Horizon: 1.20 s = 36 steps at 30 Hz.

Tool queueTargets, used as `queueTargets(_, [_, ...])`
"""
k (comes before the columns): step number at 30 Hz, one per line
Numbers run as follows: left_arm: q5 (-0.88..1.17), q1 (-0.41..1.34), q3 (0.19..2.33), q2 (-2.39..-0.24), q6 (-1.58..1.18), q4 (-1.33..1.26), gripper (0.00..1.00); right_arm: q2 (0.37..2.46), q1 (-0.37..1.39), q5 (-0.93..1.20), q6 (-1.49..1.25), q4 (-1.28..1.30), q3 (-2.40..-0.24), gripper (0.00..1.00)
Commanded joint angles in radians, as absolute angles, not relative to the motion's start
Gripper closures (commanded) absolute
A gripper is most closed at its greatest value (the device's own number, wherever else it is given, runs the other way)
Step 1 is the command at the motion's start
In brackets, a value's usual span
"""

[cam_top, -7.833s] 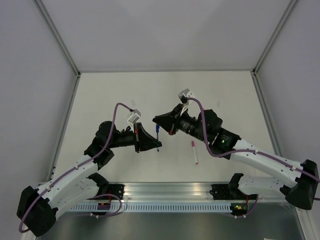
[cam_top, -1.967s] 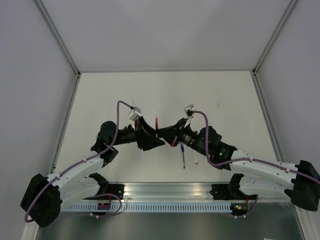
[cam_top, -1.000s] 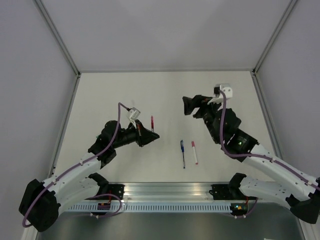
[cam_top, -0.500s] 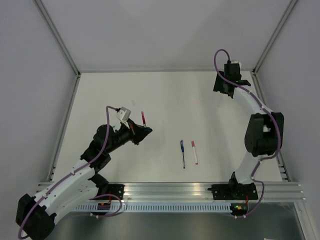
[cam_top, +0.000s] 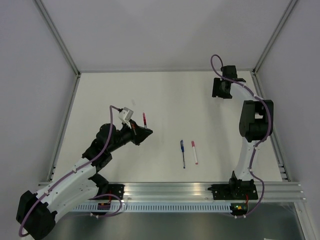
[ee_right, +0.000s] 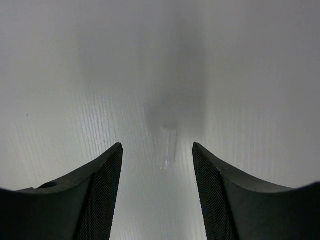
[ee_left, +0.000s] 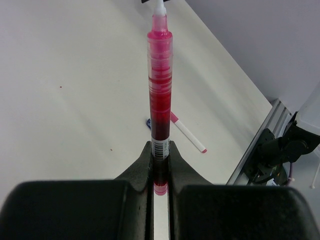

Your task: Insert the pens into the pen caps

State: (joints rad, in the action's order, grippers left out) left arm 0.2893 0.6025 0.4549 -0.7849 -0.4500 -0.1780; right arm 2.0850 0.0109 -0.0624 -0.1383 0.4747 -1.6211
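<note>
My left gripper [cam_top: 145, 131] [ee_left: 160, 151] is shut on the lower end of a red pen [cam_top: 144, 119] [ee_left: 160, 95], which points away from it with the tip uncovered. A blue pen [cam_top: 182, 153] and a white pen with reddish ends [cam_top: 194, 152] [ee_left: 187, 132] lie side by side on the table. My right gripper [cam_top: 220, 92] [ee_right: 157, 150] hangs over the table's far right part with its fingers apart. A small translucent pen cap [ee_right: 169, 144] lies on the table between them, touching neither finger.
The back right corner post [cam_top: 254, 73] and the right wall stand close to the right gripper. An aluminium rail [cam_top: 170, 192] with both arm bases runs along the near edge. The right arm's base [ee_left: 278, 150] shows in the left wrist view.
The right arm has swung from the table's middle to the far right back and now points down at a cap. The left gripper has taken the red pen, and the blue pen has been laid on the table.
</note>
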Motion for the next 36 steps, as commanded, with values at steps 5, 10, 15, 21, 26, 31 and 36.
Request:
queueTargets(5, [0.299, 0.606, 0.472, -0.782, -0.446, -0.189, 0.98, 2.164, 0.012, -0.1, -0.126, 0.472, -1.675, 0.38])
queueTargets(10, [0.302, 0.606, 0.477, -0.788, -0.449, -0.186, 0.98, 2.19, 0.012, -0.106, -0.129, 0.485, -1.677, 0.43])
queueTargets(15, [0.285, 0.606, 0.483, -0.788, -0.449, -0.166, 0.98, 2.227, 0.011, -0.133, -0.135, 0.506, -1.677, 0.5])
queueTargets(21, [0.288, 0.606, 0.489, -0.793, -0.449, -0.163, 0.98, 2.215, 0.012, -0.193, -0.132, 0.532, -1.657, 0.53])
queueTargets(26, [0.275, 0.606, 0.494, -0.792, -0.445, -0.143, 0.98, 2.215, 0.011, -0.157, -0.13, 0.564, -1.661, 0.56])
queueTargets(31, [0.264, 0.606, 0.497, -0.793, -0.443, -0.135, 0.98, 2.203, 0.012, -0.147, -0.121, 0.598, -1.66, 0.58])
queueTargets(36, [0.267, 0.604, 0.502, -0.801, -0.445, -0.132, 0.98, 2.201, 0.012, -0.141, -0.115, 0.61, -1.652, 0.68])
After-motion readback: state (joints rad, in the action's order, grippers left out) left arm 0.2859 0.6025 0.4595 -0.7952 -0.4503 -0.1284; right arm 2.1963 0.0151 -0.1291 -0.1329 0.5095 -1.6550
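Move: The right hand's open fingers are over the small clear pen cap, which lies flat on the table about 5 cm below them, level fore and aft and roughly 1 cm to the right. Far from it lie the red-and-white pen, some 30 cm back and 15 cm left of the hand, and the blue pen, about 31 cm back and 20 cm left. From the left hand the cap is about 28 cm ahead, 34 cm right and 19 cm below. The right hand sinks about 4.5 cm, most of it early and fast, down to the clear cap near the table, its fingers tipping some 5 degrees steeper, then stays low and eases about 1 cm to its right so the cap comes midway between the fingertips. Meanwhile the fingers close from roughly two-thirds open to a third, straddling the cap without a clear pinch yet, while the left hand keeps its hold on the uncapped red pen almost in place. ##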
